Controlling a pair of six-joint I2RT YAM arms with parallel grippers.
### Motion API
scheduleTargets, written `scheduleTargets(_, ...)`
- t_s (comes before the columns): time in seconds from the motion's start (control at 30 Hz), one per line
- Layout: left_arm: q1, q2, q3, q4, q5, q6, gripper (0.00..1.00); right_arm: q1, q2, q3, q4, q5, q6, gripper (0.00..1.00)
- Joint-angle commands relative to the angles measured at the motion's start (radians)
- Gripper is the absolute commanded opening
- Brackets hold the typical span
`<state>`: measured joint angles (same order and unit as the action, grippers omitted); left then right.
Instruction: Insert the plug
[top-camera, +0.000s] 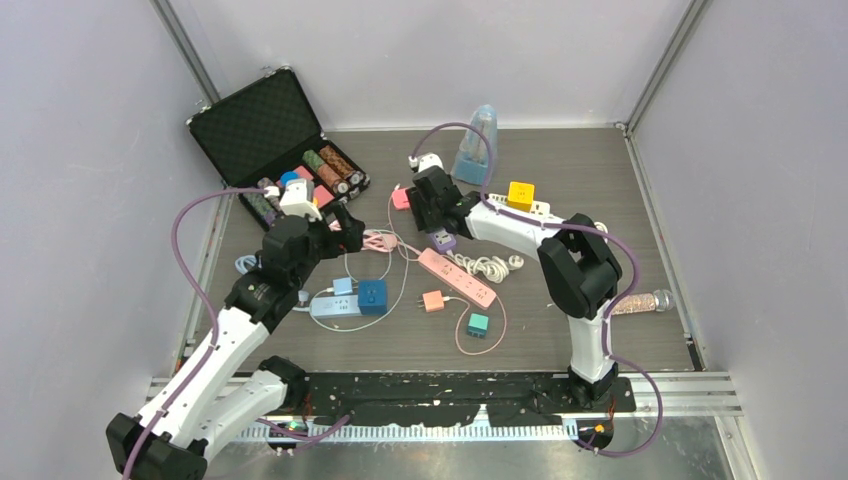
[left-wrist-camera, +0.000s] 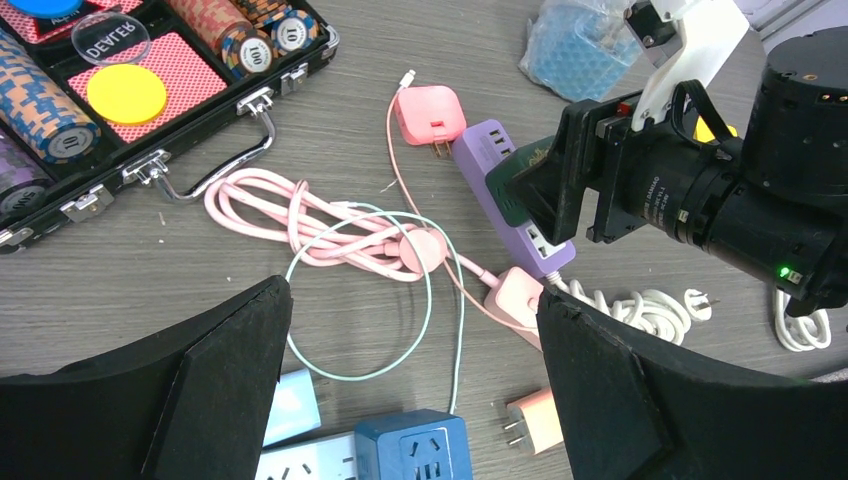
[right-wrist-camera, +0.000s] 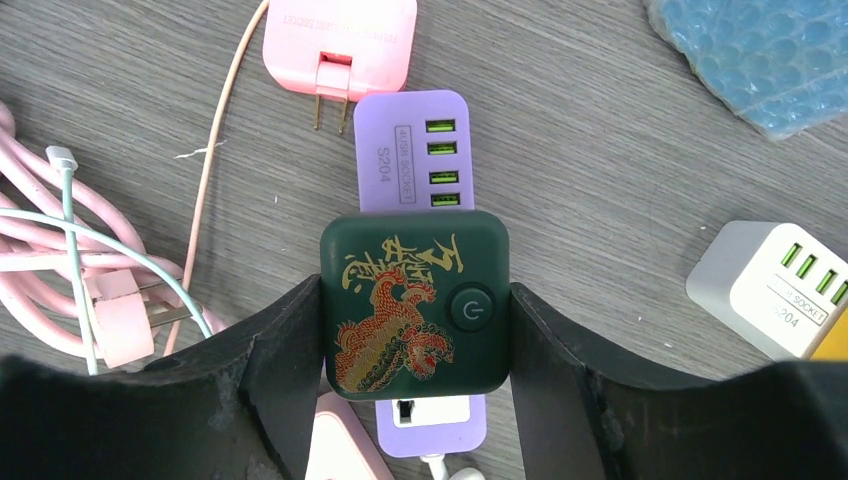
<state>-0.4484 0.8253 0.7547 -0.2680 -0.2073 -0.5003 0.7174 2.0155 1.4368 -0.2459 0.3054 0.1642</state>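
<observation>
A dark green plug (right-wrist-camera: 414, 300) with a gold and red dragon print and a round power button sits between the fingers of my right gripper (right-wrist-camera: 415, 293), which is shut on its two sides. It is directly over the purple power strip (right-wrist-camera: 405, 150), covering the strip's middle; its prongs are hidden, so I cannot tell whether they are in the socket. From above, the right gripper (top-camera: 432, 205) is at the table's centre back, over the purple strip (top-camera: 443, 240). My left gripper (left-wrist-camera: 412, 295) hangs open above loose cables, empty, looking toward the green plug (left-wrist-camera: 525, 180).
A pink plug (right-wrist-camera: 340, 40) lies beside the purple strip's far end. A pink power strip (top-camera: 458, 277), blue cube socket (left-wrist-camera: 415, 445), orange charger (left-wrist-camera: 535, 420), coiled white cable (left-wrist-camera: 640, 305), coiled pink cable (left-wrist-camera: 300, 215) and open poker-chip case (top-camera: 270, 130) crowd the table. A white and yellow socket block (top-camera: 520, 195) sits right.
</observation>
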Motion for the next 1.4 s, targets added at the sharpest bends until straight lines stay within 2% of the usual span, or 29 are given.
scheduleTargets(0.0, 0.008, -0.023, -0.005, 0.01, 0.016, -0.015, 0.91, 0.005, 0.22, -0.117, -0.426, 0.01, 0.055, 0.06)
scheduleTargets(0.27, 0.013, -0.066, -0.01, -0.004, 0.009, -0.015, 0.91, -0.072, 0.104, -0.078, -0.498, 0.112, 0.027, 0.1)
scheduleTargets(0.53, 0.016, -0.08, -0.011, -0.014, 0.009, -0.011, 0.92, -0.097, 0.072, -0.053, -0.533, 0.128, 0.029, 0.13)
scheduleTargets(0.6, 0.016, -0.081, -0.013, -0.013, 0.009, -0.01, 0.92, -0.096, 0.066, -0.045, -0.541, 0.163, 0.032, 0.24)
scheduleTargets(0.63, 0.017, -0.083, -0.013, -0.012, 0.009, -0.011, 0.92, -0.097, 0.057, -0.047, -0.54, 0.172, 0.028, 0.37)
scheduleTargets(0.67, 0.017, -0.081, -0.015, -0.01, 0.011, -0.011, 0.92, -0.097, 0.05, -0.057, -0.52, 0.163, 0.008, 0.43)
scheduleTargets(0.7, 0.017, -0.079, -0.015, -0.008, 0.013, -0.012, 0.92, -0.096, 0.025, -0.067, -0.502, 0.128, 0.0, 0.53)
scheduleTargets(0.8, 0.017, -0.073, -0.014, -0.004, 0.016, -0.013, 0.92, -0.096, -0.035, -0.103, -0.428, 0.018, -0.023, 0.67)
scheduleTargets(1.0, 0.019, -0.07, -0.012, -0.004, 0.02, -0.013, 0.92, -0.097, -0.07, -0.038, -0.437, -0.002, -0.066, 0.81)
scheduleTargets(1.17, 0.02, -0.079, -0.017, -0.01, 0.019, -0.013, 0.92, -0.107, -0.059, 0.011, -0.466, 0.04, -0.131, 0.82)
scheduleTargets(1.37, 0.025, -0.087, -0.015, -0.015, 0.019, -0.008, 0.92, -0.121, -0.091, 0.013, -0.437, -0.002, -0.198, 0.85)
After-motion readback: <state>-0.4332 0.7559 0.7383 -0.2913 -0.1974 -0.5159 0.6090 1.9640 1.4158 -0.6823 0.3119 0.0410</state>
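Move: The right hand already has the green plug gripped on the purple power strip, whose middle lies right under it, about 4 cm down. The pink charger sits some 7 cm ahead and 6 cm left, the yellow plug roughly 18 cm right and 5 cm ahead, and the pink strip about 12 cm back and 6 cm right, all near table height. From the left hand the purple strip lies about 10 cm ahead, 17 cm right and 21 cm below. Still gripping the green plug, the right hand eases up a little and carries plug and purple strip about 5 cm right, towards the yellow plug. Then the fingers open and let go of the plug, and the hand dips quickly another 5 cm back and right, tilting some 20 degrees so the fingers point more steeply down beside the plug's near side. ##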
